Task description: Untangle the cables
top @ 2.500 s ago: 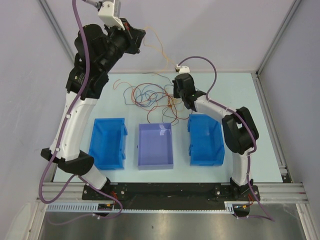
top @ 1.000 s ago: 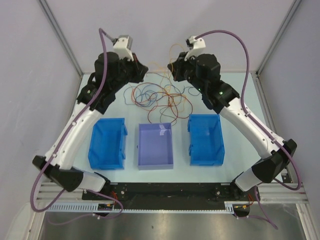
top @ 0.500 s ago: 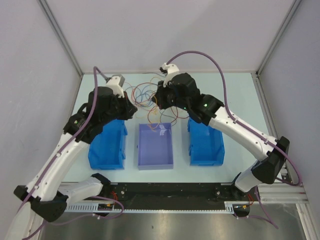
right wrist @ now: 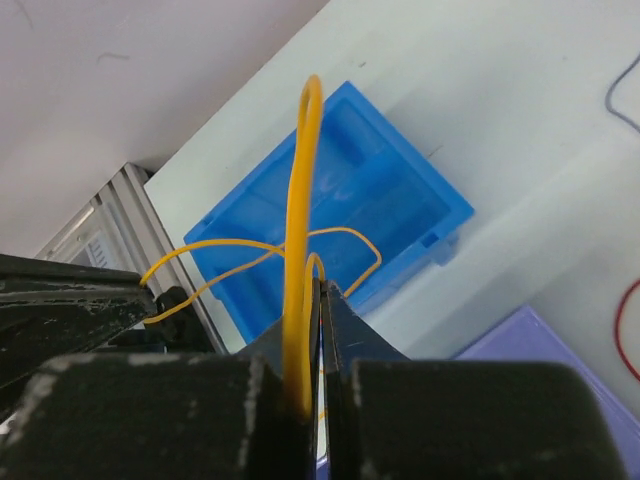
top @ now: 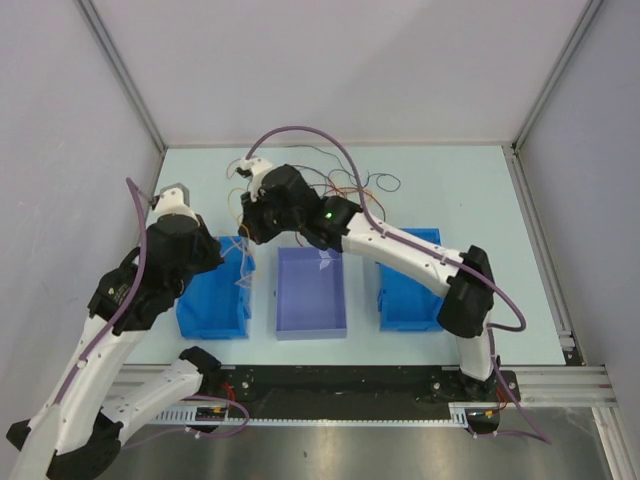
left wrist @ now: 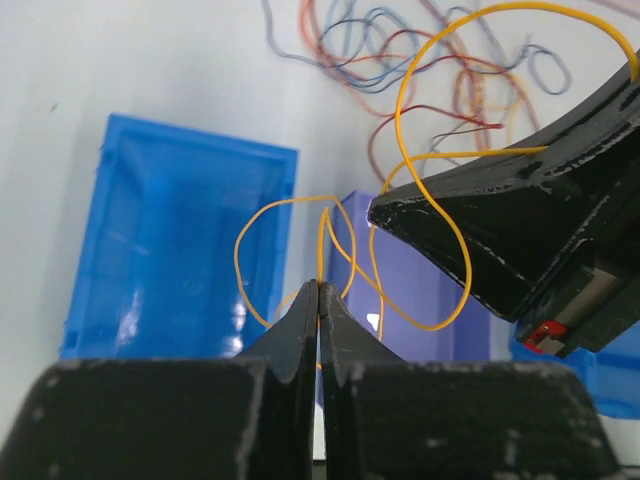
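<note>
One orange-yellow cable (left wrist: 432, 205) loops in the air between my two grippers. My left gripper (left wrist: 319, 291) is shut on it above the left blue bin (left wrist: 170, 240); in the top view it (top: 226, 260) hangs over that bin. My right gripper (right wrist: 319, 287) is also shut on this cable (right wrist: 300, 190), a little behind and to the right of the left one (top: 248, 230). The other cables (top: 345, 183), red, dark and orange, lie tangled on the table behind the right arm, and show at the top of the left wrist view (left wrist: 420, 60).
Three bins stand in a row near the front: left blue (top: 200, 300), middle purple (top: 311, 295), right blue (top: 410, 290). The right arm reaches across the purple bin. Walls and frame posts close in the table on three sides.
Both arms have moved from over the cable pile toward the front left. The grippers now meet above the left blue bin, with the yellow cable drawn away from the tangle.
</note>
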Controlling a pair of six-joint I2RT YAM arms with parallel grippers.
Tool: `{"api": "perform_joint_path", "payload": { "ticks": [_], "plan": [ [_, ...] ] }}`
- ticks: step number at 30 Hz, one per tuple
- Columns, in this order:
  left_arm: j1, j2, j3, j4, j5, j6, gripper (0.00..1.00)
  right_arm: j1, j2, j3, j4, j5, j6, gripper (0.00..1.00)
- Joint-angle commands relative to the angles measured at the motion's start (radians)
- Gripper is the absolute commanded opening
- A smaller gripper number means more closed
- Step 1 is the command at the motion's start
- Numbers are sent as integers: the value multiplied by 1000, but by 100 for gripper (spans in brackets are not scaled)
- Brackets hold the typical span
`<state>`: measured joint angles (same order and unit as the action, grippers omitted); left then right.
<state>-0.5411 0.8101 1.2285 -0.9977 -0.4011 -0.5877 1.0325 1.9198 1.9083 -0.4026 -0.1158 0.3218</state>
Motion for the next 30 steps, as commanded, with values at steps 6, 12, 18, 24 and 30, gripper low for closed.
{"api": "perform_joint_path", "payload": {
  "ticks": [6, 12, 18, 24, 30],
  "plan": [
    [-2, -34, 0, -142, -222, -132, 6, 51, 163, 205, -45, -67, 8, 0],
    [9, -26, 6, -185, -269, -135, 13, 63, 222, 256, -56, -79, 16, 0],
    [10, -23, 19, -176, -248, -124, 100, 67, 317, 397, -197, -41, 31, 29],
    [10, -9, 22, -164, -242, -109, 100, 66, 326, 402, -229, -16, 46, 65],
    [10, -15, 2, -130, -229, -101, 100, 69, 285, 365, -228, -10, 43, 65]
  ]
}}
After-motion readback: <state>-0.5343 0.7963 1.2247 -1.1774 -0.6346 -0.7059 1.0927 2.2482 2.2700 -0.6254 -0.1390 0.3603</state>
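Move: The orange cable is already pinched in both hands, and its place is the left blue bin: from the left hand its middle is about 1 cm ahead, 5 cm left and 24 cm below; from the right, some 3 cm back, 14 cm left and 23 cm below. The purple bin sits level and 17 cm right of the left hand. The cable tangle is roughly 28 cm ahead and 21 cm right of that hand. Leftward, slowing as they go, both hands carry the orange cable towards the left blue bin. The left hand shifts about 5 cm and swings some 15 degrees counter-clockwise, easing slightly back and down; the right goes about 5.5 cm left and sinks 7 cm. With the left nearly stopped, its fingers spring wide; the right's open about two-thirds just after, both letting go. ##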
